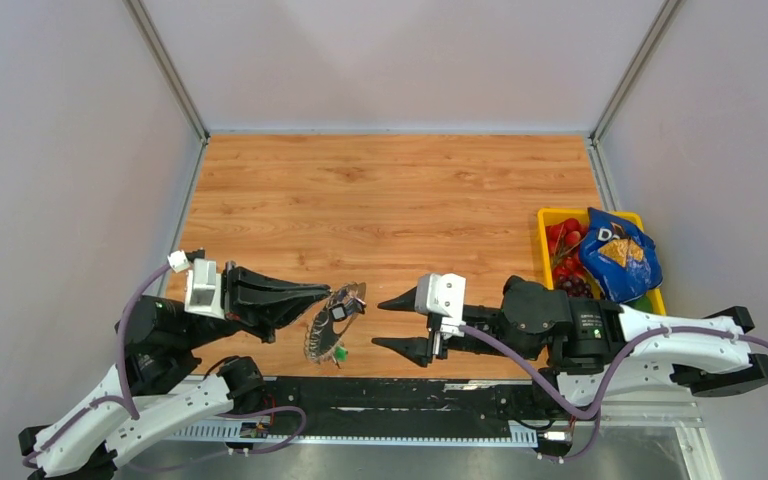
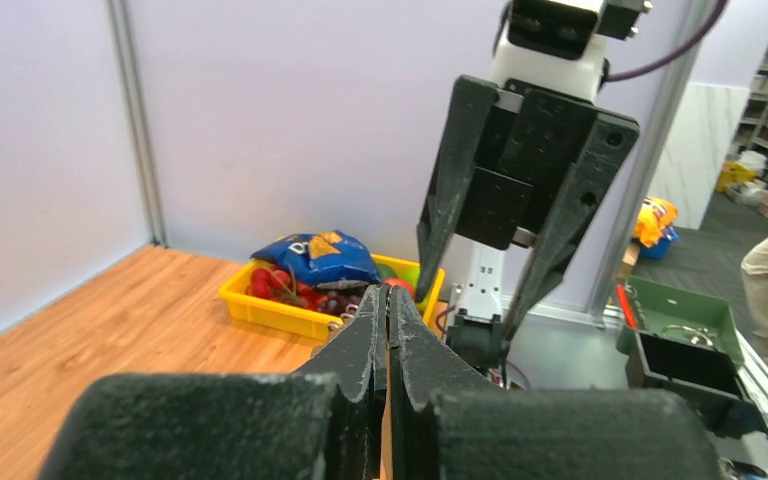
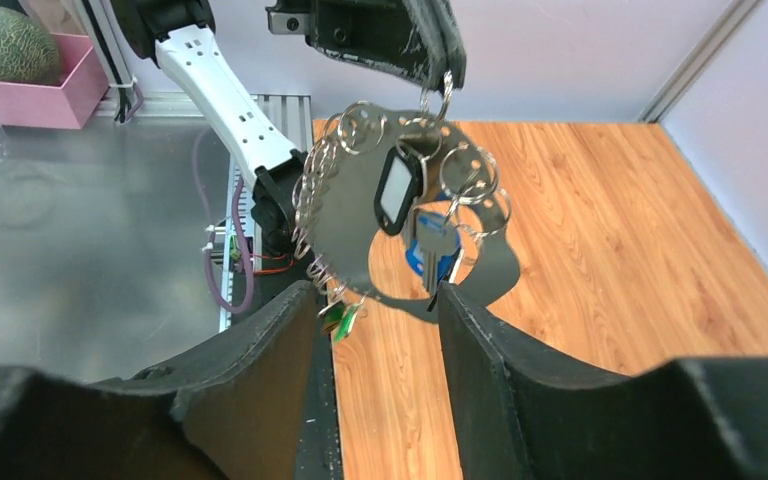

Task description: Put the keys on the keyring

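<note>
The keyring (image 3: 352, 150), a wide silver-grey loop fringed with small rings, hangs above the table from my left gripper (image 1: 322, 293), which is shut on one of its top rings (image 3: 438, 95). On it hang the keys: a black-tagged one (image 3: 398, 190) and a blue-headed one (image 3: 430, 252), with a small green tag (image 3: 341, 318) at the bottom. In the top view the keyring (image 1: 330, 325) hangs between the two grippers. My right gripper (image 1: 378, 323) faces it from the right, open and empty, fingertips just short of the keyring without touching. The left wrist view shows jaws (image 2: 388, 300) pressed together.
A yellow tray (image 1: 550, 215) at the right edge of the wooden table holds a blue chip bag (image 1: 615, 255) and red fruit (image 1: 565, 240). Grey walls enclose the table on three sides. The black rail (image 1: 400, 395) with the arm bases runs along the near edge.
</note>
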Robot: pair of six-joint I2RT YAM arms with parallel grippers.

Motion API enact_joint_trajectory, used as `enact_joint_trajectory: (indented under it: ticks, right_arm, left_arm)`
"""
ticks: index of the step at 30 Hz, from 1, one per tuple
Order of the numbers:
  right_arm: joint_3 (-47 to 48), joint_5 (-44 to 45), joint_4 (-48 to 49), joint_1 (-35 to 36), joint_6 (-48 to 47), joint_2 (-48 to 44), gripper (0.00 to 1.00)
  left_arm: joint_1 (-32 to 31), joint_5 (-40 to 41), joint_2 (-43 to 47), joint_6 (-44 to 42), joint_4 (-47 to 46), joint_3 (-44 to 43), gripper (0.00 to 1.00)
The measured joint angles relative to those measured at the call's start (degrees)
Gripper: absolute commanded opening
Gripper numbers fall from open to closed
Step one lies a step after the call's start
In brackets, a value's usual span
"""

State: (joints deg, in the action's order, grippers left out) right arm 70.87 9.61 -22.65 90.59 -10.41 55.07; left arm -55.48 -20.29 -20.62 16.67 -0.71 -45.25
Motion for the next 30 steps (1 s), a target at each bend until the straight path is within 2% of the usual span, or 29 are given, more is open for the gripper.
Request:
enact_joint_trajectory:
  ticks: [4,13,19,30]
  right_arm:
    - [-3.08,1.51,0.76,0.00,2.49,-1.29,0.63]
    - [-11.19,3.87,2.69,0.00,5.29,-2.05,0.69]
    - [-15.69,5.92,9.44,0.00,7.37,-3.96,0.70]
    - [-16.17,11.56,22.36,0.00,7.32,4.94,0.73]
  left_arm:
    - [0.00,3.54,-0.68,-0.31,0.17,0.00,0.00]
    - [0.00,9.40,-2.36,-0.26,1.16,-0.35,0.00]
    - [0.00,15.02,-2.23,0.61,0.46,-0.44,0.00]
    - [0.00,23.45,-2.05,2.75,-2.89,0.11,0.00]
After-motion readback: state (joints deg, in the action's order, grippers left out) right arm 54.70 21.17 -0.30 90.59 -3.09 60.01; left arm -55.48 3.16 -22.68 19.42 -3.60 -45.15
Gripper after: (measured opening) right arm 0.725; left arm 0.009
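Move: My left fingers already hold the keyring by its top; its metal plate hangs from them, its middle some 5 cm below, 3 cm back and 1 cm to the right. From my open right hand, that middle is about 6 cm to the left, level ahead-and-back and 1 cm higher. The black key tag hangs about 6 cm left and 2 cm up; the green key, at the plate's low end, is 6 cm left, 3 cm back and 3 cm down. I sink my empty right hand about 7 cm beside the hanging keyring, spreading its fingers wider, then slide it left some 4 cm and a little forward to bring the fingertips close to the plate's lower end. Meanwhile my shut left hand keeps its pinch and carries the keyring about 7 cm forward and slightly left, swinging some 20 degrees counter-clockwise. ##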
